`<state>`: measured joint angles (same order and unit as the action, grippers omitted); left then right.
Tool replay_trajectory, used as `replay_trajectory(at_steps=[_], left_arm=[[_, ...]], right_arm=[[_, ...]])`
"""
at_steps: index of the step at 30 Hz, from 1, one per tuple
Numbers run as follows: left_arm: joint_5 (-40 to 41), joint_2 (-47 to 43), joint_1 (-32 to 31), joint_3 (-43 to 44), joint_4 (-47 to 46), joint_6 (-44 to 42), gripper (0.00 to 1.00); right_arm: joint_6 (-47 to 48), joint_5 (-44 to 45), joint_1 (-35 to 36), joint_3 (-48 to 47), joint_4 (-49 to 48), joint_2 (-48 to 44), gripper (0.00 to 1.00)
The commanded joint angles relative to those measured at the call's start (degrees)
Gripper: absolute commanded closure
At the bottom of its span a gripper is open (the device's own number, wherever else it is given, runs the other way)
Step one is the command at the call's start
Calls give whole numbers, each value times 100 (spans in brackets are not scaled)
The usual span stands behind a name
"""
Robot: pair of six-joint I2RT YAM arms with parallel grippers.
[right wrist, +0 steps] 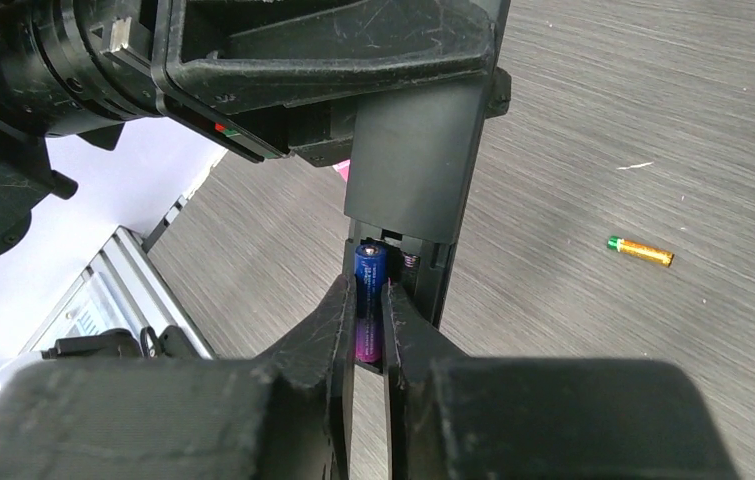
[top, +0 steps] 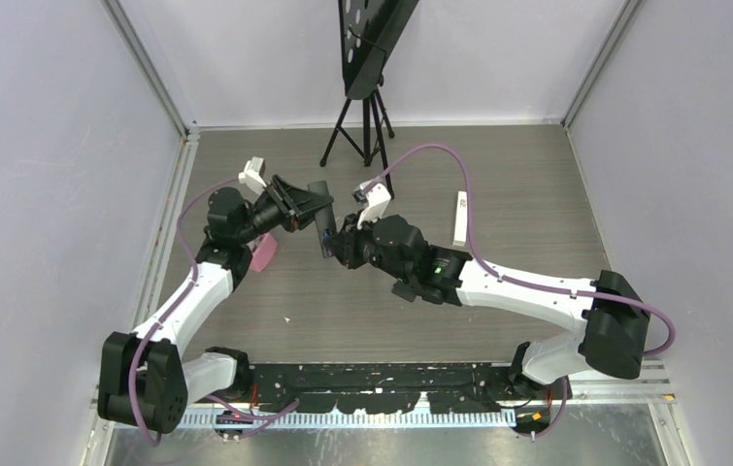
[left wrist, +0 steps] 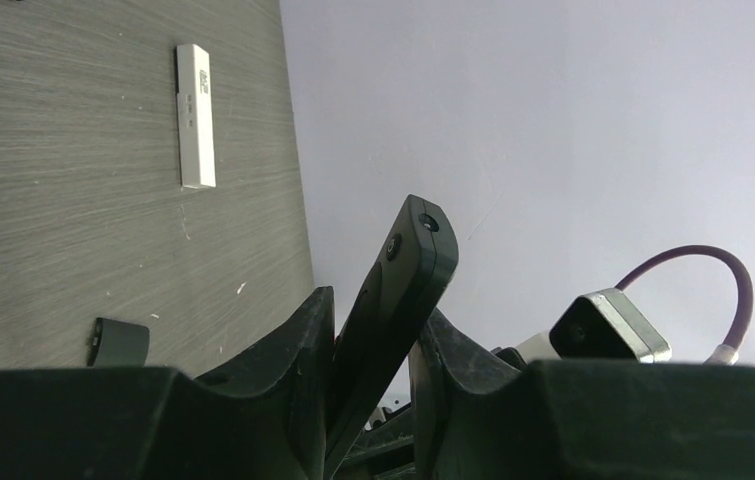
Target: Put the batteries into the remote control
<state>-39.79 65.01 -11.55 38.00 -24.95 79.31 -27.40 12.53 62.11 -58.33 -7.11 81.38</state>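
My left gripper (top: pixel 316 206) (left wrist: pixel 378 310) is shut on a black remote control (top: pixel 321 218) (left wrist: pixel 403 290) (right wrist: pixel 418 150) and holds it tilted above the table, its battery bay open. My right gripper (top: pixel 333 243) (right wrist: pixel 370 290) meets it from the right. Its fingers press on both sides of a purple-blue battery (right wrist: pixel 369 275) that lies in the left slot of the bay, top end by the contact. The slot beside it shows a bare spring. An orange-yellow battery (right wrist: pixel 640 251) lies loose on the table to the right.
A white remote (top: pixel 460 218) (left wrist: pixel 195 115) lies on the table at the right. A small dark cover piece (left wrist: pixel 118 342) rests on the wood. A pink object (top: pixel 263 254) sits under the left arm. A black tripod (top: pixel 367 126) stands at the back.
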Motion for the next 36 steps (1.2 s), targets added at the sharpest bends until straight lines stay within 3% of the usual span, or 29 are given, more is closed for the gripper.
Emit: replay_trajectory(at_steps=[1,15,22,30,36], left_arm=[[-189,-381,-67,399,-1416,959,100],[-169,-308,-67,331,-1363,861,100],[-188,-280,-76,318,-1341,824,100],[-214,-454,-67,308,-1319,779,100],[-205,-255,-67,313,-1335,770,100]], right_arm=[[94,-125,115,422,2371,252,83],[-133,116,115,480,1941,-312,71],[-187,241,111,350,1871,-342,70],[-228,543,109,83,2045,-418,55],[-280,835,108,-158,2274,-509,52]])
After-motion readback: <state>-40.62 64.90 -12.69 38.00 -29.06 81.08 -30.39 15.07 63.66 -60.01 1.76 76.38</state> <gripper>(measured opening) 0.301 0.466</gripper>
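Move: The blue battery is already in the open bay of the black remote, between the right fingertips, about 1 cm ahead. The remote's middle is some 4 cm ahead of the right hand, 2 cm to its left and slightly higher. On the table some 23 cm below lie the yellow battery, about 8 cm ahead and 2 cm to the right, and the black cover, about 16 cm right and level. From the left hand, the blue battery is some 6 cm back, 1 cm right and slightly below. The blue battery is left in the remote's bay as the right fingers open around it from nearly shut to about half wide. The right hand draws back and right, away from the remote's middle, by some 2.5 cm, then rises about 1 cm. The left fingers keep their hold on the remote, which they lift about 1.5 cm while easing slightly back and right. ##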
